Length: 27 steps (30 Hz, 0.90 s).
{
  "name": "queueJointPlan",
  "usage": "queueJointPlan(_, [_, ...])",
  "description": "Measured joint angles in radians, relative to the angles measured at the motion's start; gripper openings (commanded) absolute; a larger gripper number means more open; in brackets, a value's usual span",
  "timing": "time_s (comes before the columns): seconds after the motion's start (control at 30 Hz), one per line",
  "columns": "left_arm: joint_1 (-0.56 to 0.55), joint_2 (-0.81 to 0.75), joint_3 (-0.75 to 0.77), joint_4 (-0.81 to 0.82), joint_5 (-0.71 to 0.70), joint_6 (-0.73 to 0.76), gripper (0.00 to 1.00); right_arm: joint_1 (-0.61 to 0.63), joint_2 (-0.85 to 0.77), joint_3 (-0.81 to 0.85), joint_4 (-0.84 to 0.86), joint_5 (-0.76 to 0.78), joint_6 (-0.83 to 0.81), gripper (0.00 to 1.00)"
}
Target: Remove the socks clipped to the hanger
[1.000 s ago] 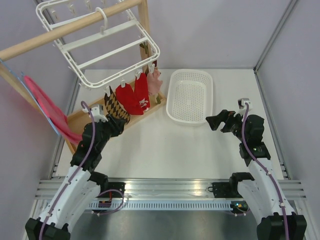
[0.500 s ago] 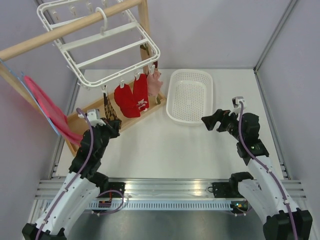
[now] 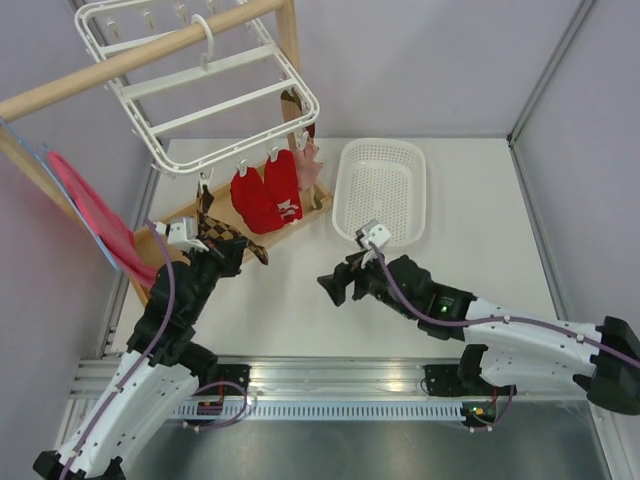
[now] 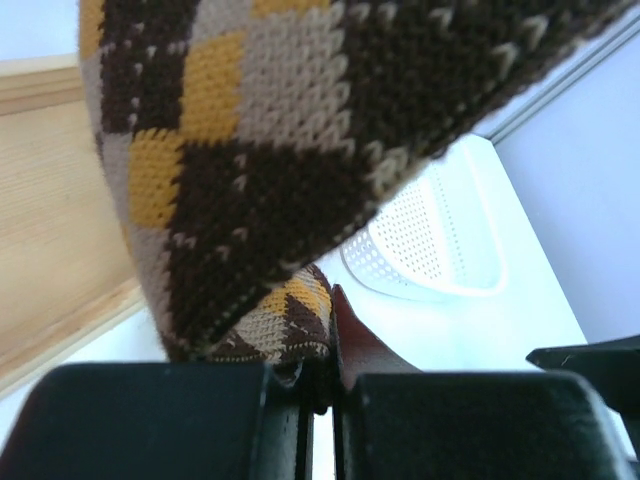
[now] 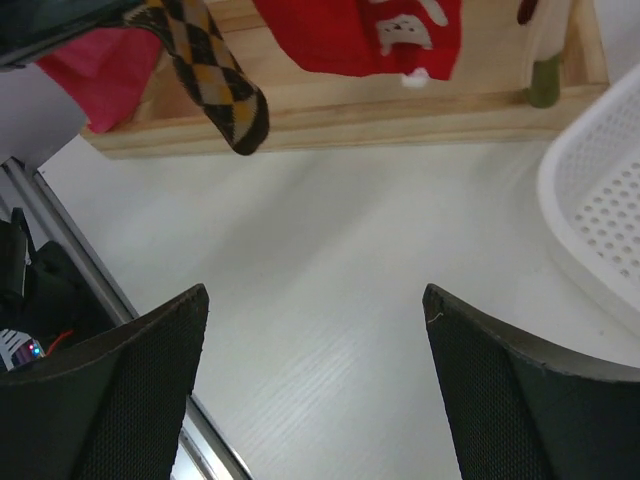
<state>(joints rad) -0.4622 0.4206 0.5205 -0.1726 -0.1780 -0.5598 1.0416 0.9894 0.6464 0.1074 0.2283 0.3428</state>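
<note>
The white hanger [image 3: 215, 95] hangs by its hook from the wooden rail. Two red socks [image 3: 265, 195] and a pale pink one [image 3: 308, 160] dangle from clips along its near edge. My left gripper [image 3: 222, 256] is shut on the brown-and-cream checkered sock [image 3: 237, 240], which stretches up toward a clip at the hanger's left corner. In the left wrist view that sock [image 4: 300, 130] fills the frame above the closed left gripper [image 4: 322, 372]. My right gripper [image 3: 335, 285] hovers open and empty over the table's middle. In its wrist view the right gripper [image 5: 315, 310] faces the checkered sock [image 5: 215, 75] and a red sock [image 5: 360, 30].
The wooden rack [image 3: 170, 230] stands at the back left, its base board [image 5: 400, 115] under the socks. A red sheet [image 3: 90, 210] hangs on its left side. A white mesh basket [image 3: 380, 190] sits at the back centre, its rim [image 5: 600, 220] by my right gripper.
My left gripper has shut on the checkered sock and moved up a little. My right arm has swung from the right side to the table's middle, still open.
</note>
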Motion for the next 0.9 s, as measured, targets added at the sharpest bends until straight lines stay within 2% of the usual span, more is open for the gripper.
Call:
queueJointPlan(0.13, [-0.018,0.023,0.02,-0.031,-0.002,-0.013,0.02,0.148,0.127,0.056,0.116,0.134,-0.05,0.92])
queueJointPlan(0.27, [-0.038,0.028,0.031,-0.067,-0.004,-0.022,0.02,0.213,0.264,0.132,0.237,0.222,-0.119,0.92])
queueJointPlan(0.53, [-0.046,0.024,0.047,-0.111,-0.003,-0.045,0.02,0.229,0.46,0.212,0.41,0.268,-0.191,0.91])
queueJointPlan(0.77, [-0.046,0.028,0.052,-0.118,-0.001,-0.065,0.02,0.243,0.565,0.269,0.457,0.263,-0.206,0.9])
queueJointPlan(0.9, [-0.046,0.03,0.053,-0.118,0.006,-0.079,0.02,0.244,0.628,0.309,0.473,0.248,-0.217,0.86])
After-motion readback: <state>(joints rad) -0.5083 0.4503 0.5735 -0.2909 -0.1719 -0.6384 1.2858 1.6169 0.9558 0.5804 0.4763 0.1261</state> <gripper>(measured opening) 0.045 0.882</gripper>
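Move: The left hand already pinches the checkered sock near its free toe, which sticks out about 3 cm to its right and 2 cm back, slightly below. From the right hand, that toe is roughly 17 cm left, 5 cm ahead and 3 cm higher. The red socks hang some 14 cm left, 17 cm ahead and 5 cm up; the white basket stands about 10 cm right, 22 cm ahead and 8 cm below. The right hand, open, sweeps about 15 cm left, tilting up, towards the checkered sock's toe; left keeps its pinch. ##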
